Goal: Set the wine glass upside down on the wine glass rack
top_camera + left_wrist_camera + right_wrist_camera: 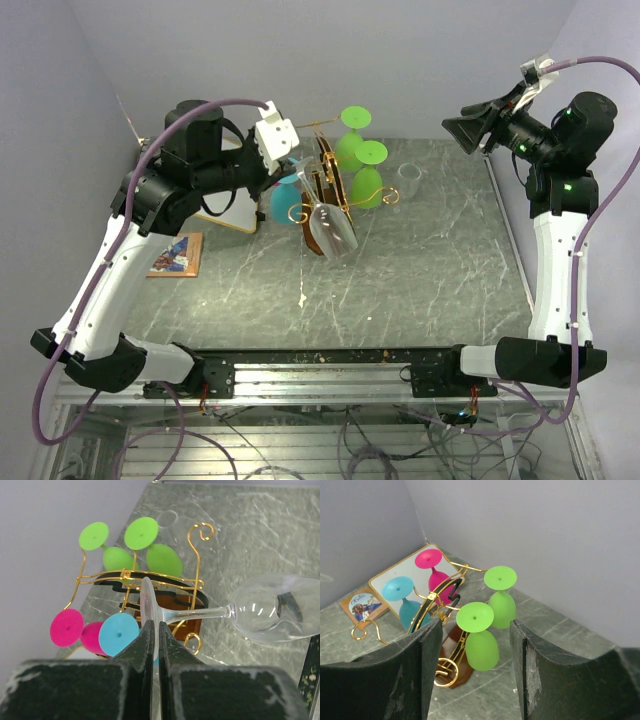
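My left gripper (pixel 283 150) (pixel 155 625) is shut on the edge of the round foot of a clear wine glass (pixel 331 232) (pixel 272 610). The glass hangs tilted, its stem reaching away from the fingers and its bowl low on the near side of the wine glass rack (pixel 322 180) (pixel 131 574) (pixel 454 645), a gold wire stand on a brown wooden base. The clear foot is level with the rack's upper arms. My right gripper (pixel 465 130) (pixel 476 627) is open and holds nothing, raised high at the back right and facing the rack from a distance.
Two green glasses (pixel 362 165) (pixel 481 647), a blue one (pixel 285 200) (pixel 119 634) and a pink one (pixel 67 627) (pixel 432 577) hang upside down on the rack. A second clear glass (pixel 410 180) stands right of it. A framed board (pixel 225 215) and a small picture card (pixel 175 255) lie at the left.
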You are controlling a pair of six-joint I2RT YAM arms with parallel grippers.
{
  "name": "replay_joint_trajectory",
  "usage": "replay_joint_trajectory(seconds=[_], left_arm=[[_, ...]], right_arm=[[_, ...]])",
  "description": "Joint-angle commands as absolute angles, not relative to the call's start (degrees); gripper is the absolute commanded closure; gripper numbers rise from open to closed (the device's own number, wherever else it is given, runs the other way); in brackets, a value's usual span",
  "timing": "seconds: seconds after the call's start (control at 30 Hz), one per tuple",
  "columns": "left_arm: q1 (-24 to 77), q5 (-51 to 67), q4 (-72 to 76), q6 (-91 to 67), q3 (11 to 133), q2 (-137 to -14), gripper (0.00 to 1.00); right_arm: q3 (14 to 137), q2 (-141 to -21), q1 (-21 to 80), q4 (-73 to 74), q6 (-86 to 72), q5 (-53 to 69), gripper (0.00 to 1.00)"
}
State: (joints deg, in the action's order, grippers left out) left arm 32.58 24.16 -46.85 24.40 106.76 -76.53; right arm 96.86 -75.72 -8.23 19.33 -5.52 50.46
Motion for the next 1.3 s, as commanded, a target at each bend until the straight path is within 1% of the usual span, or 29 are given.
replay_joint_trajectory(seconds=[0.0,0.1,0.2,0.4,0.57,0.73,0.97,1.27], left_arm=[[36.2,22.8,-52.0,32.9,109.0,-76.6,0.93],[39.3,21.7,-52.5,33.7,109.3,-77.3,0.93],[42.4,18.0,-52.5,34.9,109.0,-78.3,0.93],[48.5,7.4,-51.6,37.5,106.3,-79.7,0.93],[52.8,-2.3,-50.2,40.2,102.5,-80.2,0.93],[54.5,-8.0,-46.4,41.1,97.5,-79.8,0.93],[55.9,-14.6,-41.8,41.5,94.1,-80.5,0.93],[56.1,-18.8,-40.2,43.0,91.8,-80.8,0.93]], right_arm=[[96.0,-74.3,-9.5,16.4,-7.2,51.5,0.44],[95.7,-74.2,-9.5,17.2,-5.8,50.8,0.44],[94.8,-74.0,-9.5,18.3,-4.3,50.1,0.44],[90.5,-72.2,-9.6,18.2,-2.2,48.4,0.44],[88.4,-71.4,-11.6,16.3,-3.9,49.4,0.43],[86.8,-71.1,-13.3,14.0,-6.3,51.1,0.43],[85.6,-71.1,-14.0,12.8,-7.1,51.9,0.43],[84.7,-71.2,-14.2,12.2,-7.1,52.4,0.43]])
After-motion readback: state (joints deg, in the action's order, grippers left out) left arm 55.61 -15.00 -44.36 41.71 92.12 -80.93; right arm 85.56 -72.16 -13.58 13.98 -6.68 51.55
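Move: The front-left hook, the empty one nearest me on the left of the rack, lies about 15 cm below my left hand, some 2 cm to its right and 2 cm back. The hanging blue glass is about 3 cm ahead, 3 cm left and 17 cm down; the nearer green glass is roughly 6 cm ahead, 11 cm right and just as low. From my right hand the hook is some 22 cm left, 11 cm back and 19 cm down. My left hand keeps its pinch on the clear glass's foot and goes down about 11 cm towards the front-left hook, first swinging some 3 cm back and 4 cm right, then easing forward again as the descent ends, while the right-pointing fingers tip about 30 degrees further down. My empty, open right hand draws off about 4 cm down and 3 cm right. ##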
